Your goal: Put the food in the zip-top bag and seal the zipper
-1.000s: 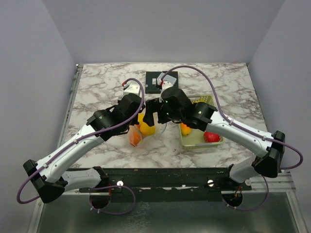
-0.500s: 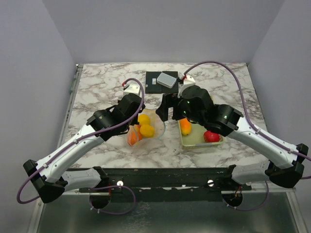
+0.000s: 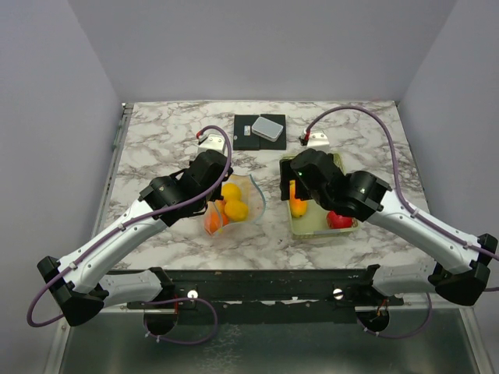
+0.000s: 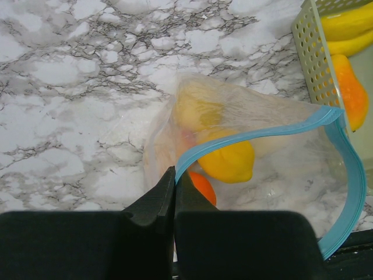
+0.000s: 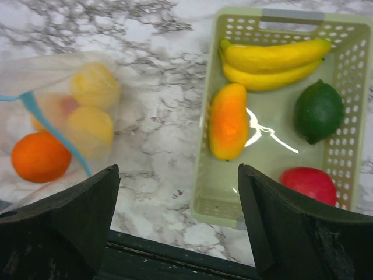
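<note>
The clear zip-top bag (image 3: pixel 238 204) lies mid-table with its mouth held open. Two yellow lemons (image 4: pixel 230 162) and an orange (image 5: pixel 39 156) are inside it. My left gripper (image 4: pixel 175 172) is shut on the light blue zipper (image 4: pixel 265 130) at the mouth's left end. My right gripper (image 5: pixel 178 170) hangs open and empty over the marble by the near left corner of the pale green basket (image 5: pixel 274 14). The basket holds more food: bananas (image 5: pixel 274 58), an orange-yellow fruit (image 5: pixel 228 121), a dark green one (image 5: pixel 317 111) and a red apple (image 5: pixel 309 184).
A black pad with a small grey box (image 3: pixel 267 128) sits at the back centre. The basket (image 3: pixel 324 231) stands just right of the bag. A black rail (image 3: pixel 257 279) runs along the table's near edge, close under the right gripper.
My right gripper has pulled away from the bag's mouth and swung right to the basket, still open. The left gripper has kept its hold on the zipper.
</note>
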`<state>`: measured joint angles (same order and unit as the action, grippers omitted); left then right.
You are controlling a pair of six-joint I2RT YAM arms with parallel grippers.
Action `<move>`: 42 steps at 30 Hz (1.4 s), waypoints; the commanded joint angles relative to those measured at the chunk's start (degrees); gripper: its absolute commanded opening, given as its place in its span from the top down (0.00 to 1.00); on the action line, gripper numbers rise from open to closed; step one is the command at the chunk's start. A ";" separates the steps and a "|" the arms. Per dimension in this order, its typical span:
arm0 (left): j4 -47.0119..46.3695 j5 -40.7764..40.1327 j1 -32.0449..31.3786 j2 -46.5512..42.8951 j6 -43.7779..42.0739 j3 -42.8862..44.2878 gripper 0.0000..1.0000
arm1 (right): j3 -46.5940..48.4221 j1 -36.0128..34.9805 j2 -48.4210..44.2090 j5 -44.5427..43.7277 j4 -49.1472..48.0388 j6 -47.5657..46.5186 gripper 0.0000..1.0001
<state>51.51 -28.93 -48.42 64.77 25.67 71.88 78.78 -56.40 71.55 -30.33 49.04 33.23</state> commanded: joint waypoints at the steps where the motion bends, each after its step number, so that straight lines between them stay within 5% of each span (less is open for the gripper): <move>1: -0.30 0.61 0.22 -0.48 0.30 0.98 1.00 | -2.46 2.57 -0.27 -5.59 6.35 1.31 0.13; 16: -0.36 0.39 0.23 -0.52 -0.01 0.67 1.00 | -6.78 14.72 7.68 -7.69 6.63 -3.14 0.13; 42: -0.29 0.11 0.22 -1.23 -0.53 -0.26 1.00 | -11.11 27.07 24.73 -6.32 -7.24 -12.06 0.08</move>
<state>51.51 -28.95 -48.45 64.77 25.61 71.85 68.03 -30.22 94.32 -37.23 45.08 22.57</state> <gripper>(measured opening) 0.005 0.914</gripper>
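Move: The green avocado in the basket lies about 12 cm ahead of the right hand, 17 cm to its right and some 22 cm below. At much the same depth, the mango is about 9 cm ahead and 5 cm right, the bananas 17 cm ahead and 9 cm right, and the red pomegranate 2 cm ahead and 19 cm right. From the left hand the avocado is roughly 37 cm right, 12 cm ahead and 20 cm down. Down into the basket towards the avocado goes the empty right hand, leaving the bag behind: about 17 cm down, 15 cm to the right and 9 cm forward in one sweep. On the way the wrist rolls its left side down some 30 degrees, turns clockwise about 20 and tips down; the fingers stay wide open, short of the fruit. ##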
